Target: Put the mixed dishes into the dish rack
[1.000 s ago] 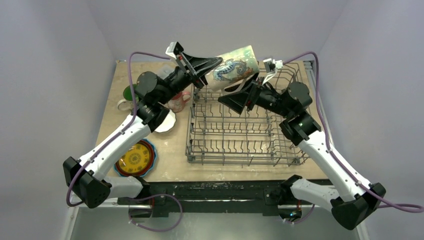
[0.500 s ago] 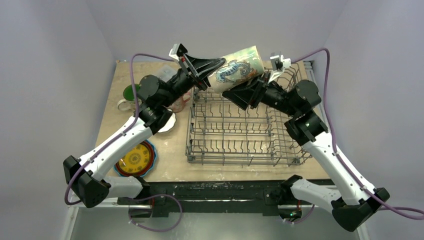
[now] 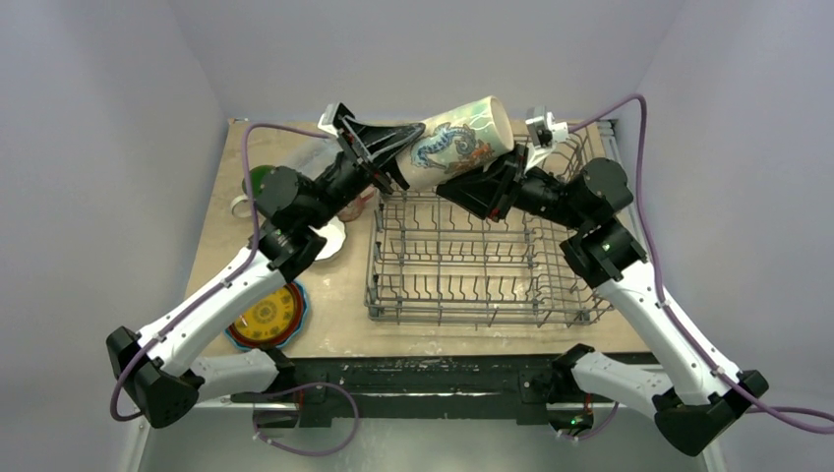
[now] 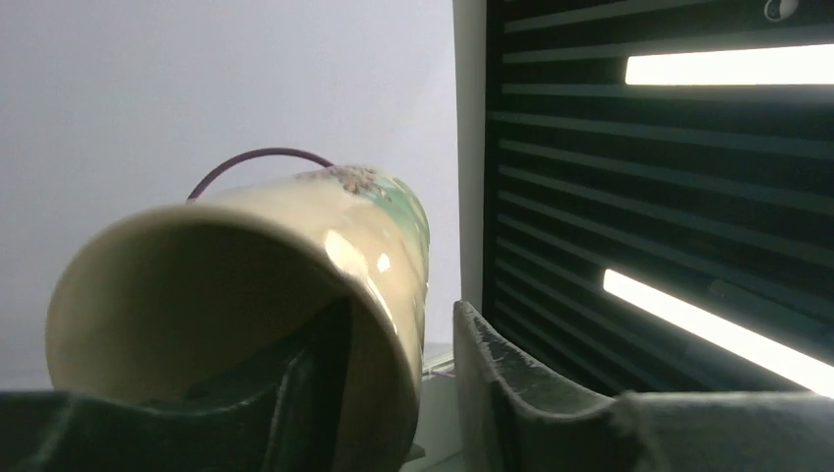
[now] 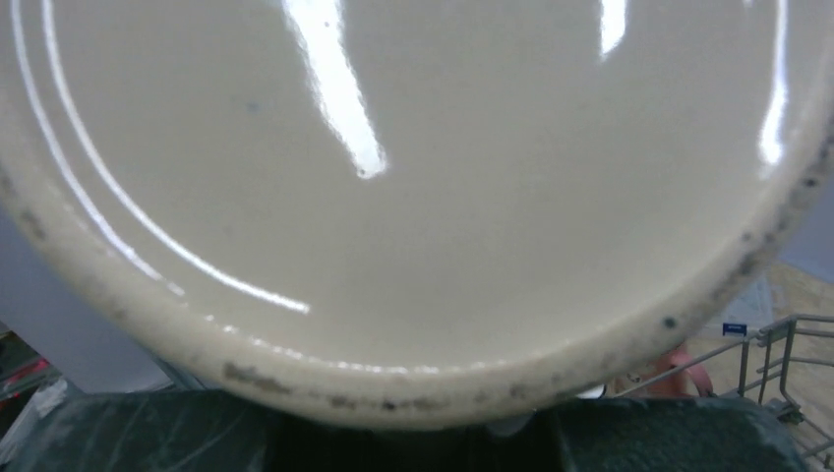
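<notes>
A tall cream mug [image 3: 452, 146] with a blue seahorse picture hangs tilted above the far edge of the grey wire dish rack [image 3: 472, 317]. My left gripper [image 3: 398, 162] is at the mug's mouth. One finger is inside the cream mug [image 4: 246, 265]; the other finger [image 4: 502, 374] stands off the outer wall with a gap, so the left gripper [image 4: 393, 329] is open. My right gripper [image 3: 482, 177] is shut on the mug's handle. The mug's base [image 5: 413, 177] fills the right wrist view, with my right gripper [image 5: 413, 433] dark below it.
A yellow-patterned plate [image 3: 266, 313] lies at the table's front left. A pink mug [image 3: 351, 205], a white scalloped bowl [image 3: 329, 241] and another cream mug [image 3: 239, 205] sit left of the rack. The rack's corner [image 5: 787, 364] shows in the right wrist view.
My right jaws have closed onto the mug. My left jaws have parted from its rim, and the left arm has drawn slightly left. The mug has stayed above the rack's far edge.
</notes>
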Controlling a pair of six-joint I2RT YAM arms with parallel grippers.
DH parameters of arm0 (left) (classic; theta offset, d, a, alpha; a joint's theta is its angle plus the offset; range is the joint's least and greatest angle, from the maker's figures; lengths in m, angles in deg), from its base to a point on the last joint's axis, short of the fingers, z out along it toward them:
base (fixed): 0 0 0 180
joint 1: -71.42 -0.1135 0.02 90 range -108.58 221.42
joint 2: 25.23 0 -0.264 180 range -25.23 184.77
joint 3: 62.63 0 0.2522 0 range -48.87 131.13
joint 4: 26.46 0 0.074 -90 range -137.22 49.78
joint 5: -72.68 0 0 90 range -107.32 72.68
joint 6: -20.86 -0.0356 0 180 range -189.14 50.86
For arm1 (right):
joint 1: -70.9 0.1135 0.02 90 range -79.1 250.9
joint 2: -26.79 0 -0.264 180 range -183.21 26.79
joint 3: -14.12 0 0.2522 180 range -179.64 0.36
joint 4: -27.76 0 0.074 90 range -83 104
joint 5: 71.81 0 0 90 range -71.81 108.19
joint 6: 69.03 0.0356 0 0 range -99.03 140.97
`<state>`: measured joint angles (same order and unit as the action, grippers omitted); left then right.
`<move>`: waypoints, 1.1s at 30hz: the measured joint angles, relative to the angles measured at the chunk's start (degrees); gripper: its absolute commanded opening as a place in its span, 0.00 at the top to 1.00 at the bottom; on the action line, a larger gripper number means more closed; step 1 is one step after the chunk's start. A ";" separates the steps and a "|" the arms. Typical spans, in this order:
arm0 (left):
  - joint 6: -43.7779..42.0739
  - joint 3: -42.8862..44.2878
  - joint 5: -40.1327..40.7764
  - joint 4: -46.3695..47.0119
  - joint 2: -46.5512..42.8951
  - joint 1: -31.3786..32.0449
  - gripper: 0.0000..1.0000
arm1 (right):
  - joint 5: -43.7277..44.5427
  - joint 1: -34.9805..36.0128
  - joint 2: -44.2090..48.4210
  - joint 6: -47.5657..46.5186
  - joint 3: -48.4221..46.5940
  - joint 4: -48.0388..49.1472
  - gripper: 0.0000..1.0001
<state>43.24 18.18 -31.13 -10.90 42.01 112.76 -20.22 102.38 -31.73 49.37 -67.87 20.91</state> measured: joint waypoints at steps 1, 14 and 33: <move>-0.98 -0.61 0.33 -1.20 -0.87 -0.02 0.46 | 0.28 -0.07 -0.15 -0.35 0.00 -0.46 1.00; -19.52 1.07 0.87 -40.11 -14.60 -7.37 0.16 | 8.79 -0.28 -0.52 -8.39 -0.42 -10.78 1.00; -52.17 12.41 18.80 -88.96 -22.12 -10.10 0.00 | 16.94 -0.44 -23.80 -26.43 -11.13 -23.39 1.00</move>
<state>-8.93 30.60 -12.33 -99.86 19.89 102.66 -3.28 101.95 -55.53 22.95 -78.99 -2.47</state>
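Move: My right hand already holds the patterned mug by its handle, the mug's body some 5 cm ahead, 1 cm left and 6 cm above. The rack's far-left corner lies about 30 cm ahead, 12 cm left and 36 cm below that hand. From my left hand, at the rim, the mug is about 8 cm right, 3 cm ahead, 2 cm below. The white bowl lies roughly 18 cm ahead of my left hand, 22 cm left; the pink mug 28 cm ahead, 16 cm left; both nearly 50 cm below. I finish the hand-over: my left fingers spread wide off the mug's rim and that hand sinks and draws off left, some 17 cm each way, rolling about 70 degrees until its fingers point down. My right hand keeps its pinch on the handle and takes the mug about 16 cm down and 14 cm forward, slowly then faster, towards the rack's far-left corner, tipping its left side down about 30 degrees and turning a little clockwise. ##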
